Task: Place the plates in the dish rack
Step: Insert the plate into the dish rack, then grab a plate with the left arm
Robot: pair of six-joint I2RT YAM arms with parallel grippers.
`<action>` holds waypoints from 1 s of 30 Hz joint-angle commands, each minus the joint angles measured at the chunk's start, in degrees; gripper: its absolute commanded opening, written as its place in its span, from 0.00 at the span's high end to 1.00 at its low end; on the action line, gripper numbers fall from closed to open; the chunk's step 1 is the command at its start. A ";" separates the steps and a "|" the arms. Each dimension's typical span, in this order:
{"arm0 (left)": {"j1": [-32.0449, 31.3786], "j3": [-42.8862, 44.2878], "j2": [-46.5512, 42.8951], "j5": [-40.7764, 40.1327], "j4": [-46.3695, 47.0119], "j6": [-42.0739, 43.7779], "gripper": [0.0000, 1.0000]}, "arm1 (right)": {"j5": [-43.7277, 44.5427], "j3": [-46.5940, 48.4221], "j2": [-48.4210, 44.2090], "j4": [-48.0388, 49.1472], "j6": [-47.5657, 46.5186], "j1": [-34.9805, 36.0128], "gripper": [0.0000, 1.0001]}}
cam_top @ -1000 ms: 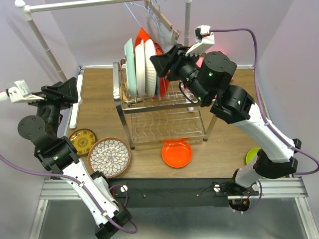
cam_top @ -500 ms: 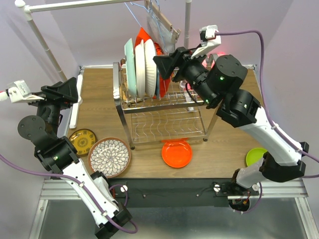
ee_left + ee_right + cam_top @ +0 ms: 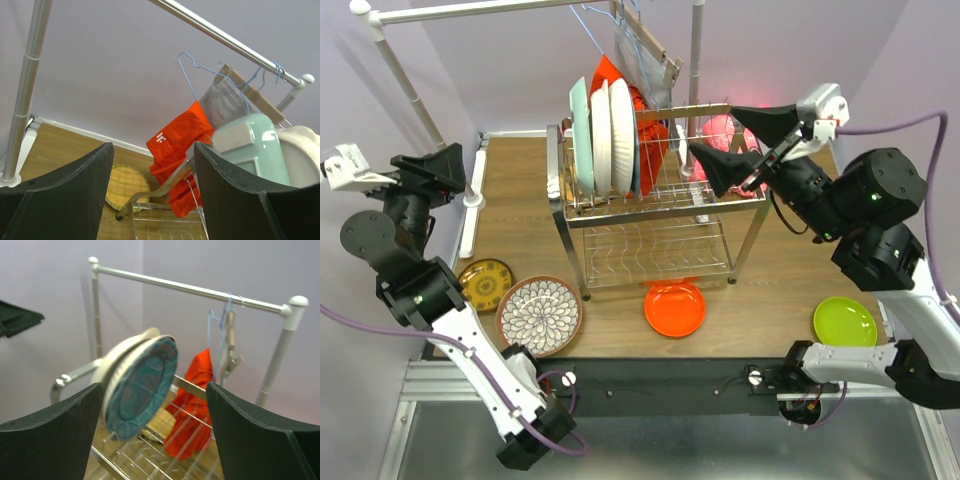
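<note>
The chrome dish rack (image 3: 660, 215) stands mid-table. Upright in its upper shelf are a mint plate (image 3: 580, 135), two white plates (image 3: 612, 135) and a teal plate (image 3: 142, 385). My right gripper (image 3: 740, 142) hangs open and empty over the right part of the rack, apart from the teal plate. My left gripper (image 3: 442, 172) is open and empty high at the far left, facing the rack (image 3: 165, 220). On the table lie an orange plate (image 3: 675, 308), a lime green plate (image 3: 844, 321), a floral plate (image 3: 539, 314) and a small yellow patterned plate (image 3: 486, 282). A tan woven plate (image 3: 125, 185) lies behind the rack.
A white clothes rail (image 3: 470, 10) spans the back, with hangers and a red cloth (image 3: 650, 140) hanging just behind the rack. A pink cloth (image 3: 725, 132) lies at the back right. The rail's left post (image 3: 415, 95) stands near my left arm.
My right gripper has opened and drawn back to the right, away from the plates; the teal plate stays standing in the shelf. The left arm has shifted slightly left.
</note>
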 commanded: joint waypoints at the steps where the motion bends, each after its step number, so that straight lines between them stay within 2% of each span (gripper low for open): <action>1: -0.37 3.00 4.15 -3.69 0.21 -0.56 0.26 | 2.04 -7.28 -5.41 -0.55 -6.16 -5.45 0.08; 5: -3.78 4.76 8.80 -6.06 -1.37 1.72 0.26 | 6.53 -10.71 -8.93 0.15 -4.50 -12.50 0.08; 6: -5.45 5.98 10.12 -9.11 -2.42 3.12 0.26 | 8.19 -11.41 -9.89 0.15 -3.71 -13.99 0.08; 7: -9.99 6.78 13.09 -11.06 -4.95 4.44 0.26 | 8.99 -12.63 -10.33 0.33 -2.40 -16.88 0.08; 10: -18.44 10.21 19.68 -17.83 -9.62 8.67 0.26 | 13.45 -14.66 -11.57 1.12 -0.99 -21.63 0.08; 14: -23.03 9.43 23.67 -20.92 -10.95 11.48 0.27 | 17.26 -18.09 -12.89 1.38 0.86 -26.83 0.08; 20: -23.48 0.12 23.84 -22.68 -9.29 17.02 0.27 | 19.46 -23.27 -13.94 1.12 4.46 -32.63 0.09; 24: -23.48 -6.47 26.47 -19.44 -4.99 19.75 0.27 | 20.51 -25.39 -13.07 -0.37 7.45 -35.70 0.09; 30: -23.31 -9.12 34.82 -13.20 1.61 21.85 0.27 | 18.58 -23.20 -10.34 -5.46 13.69 -41.77 0.11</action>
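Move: About 17 cm to the right hand's left, 10 cm ahead and 12 cm lower, the blue plate already stands in the dish rack. Beside it is a white plate, some 21 cm left and 10 cm ahead of this hand; the rack's right end is 13 cm right, 14 cm ahead and 18 cm lower. From the left hand, the rack's left end lies roughly 16 cm right, 12 cm ahead and 13 cm lower, the blue plate about 39 cm right and 6 cm ahead. Swinging away from the upright blue plate, the empty right hand travels about 24 cm right, also sinking and working forward, while turning some 55 degrees clockwise and tipping down slightly; its fingers stay wide open. Meanwhile the left hand, empty and open, reaches about 14 cm forward, then drops some 25 cm in all beside the rack's left end, tipping its fingers well downward. ##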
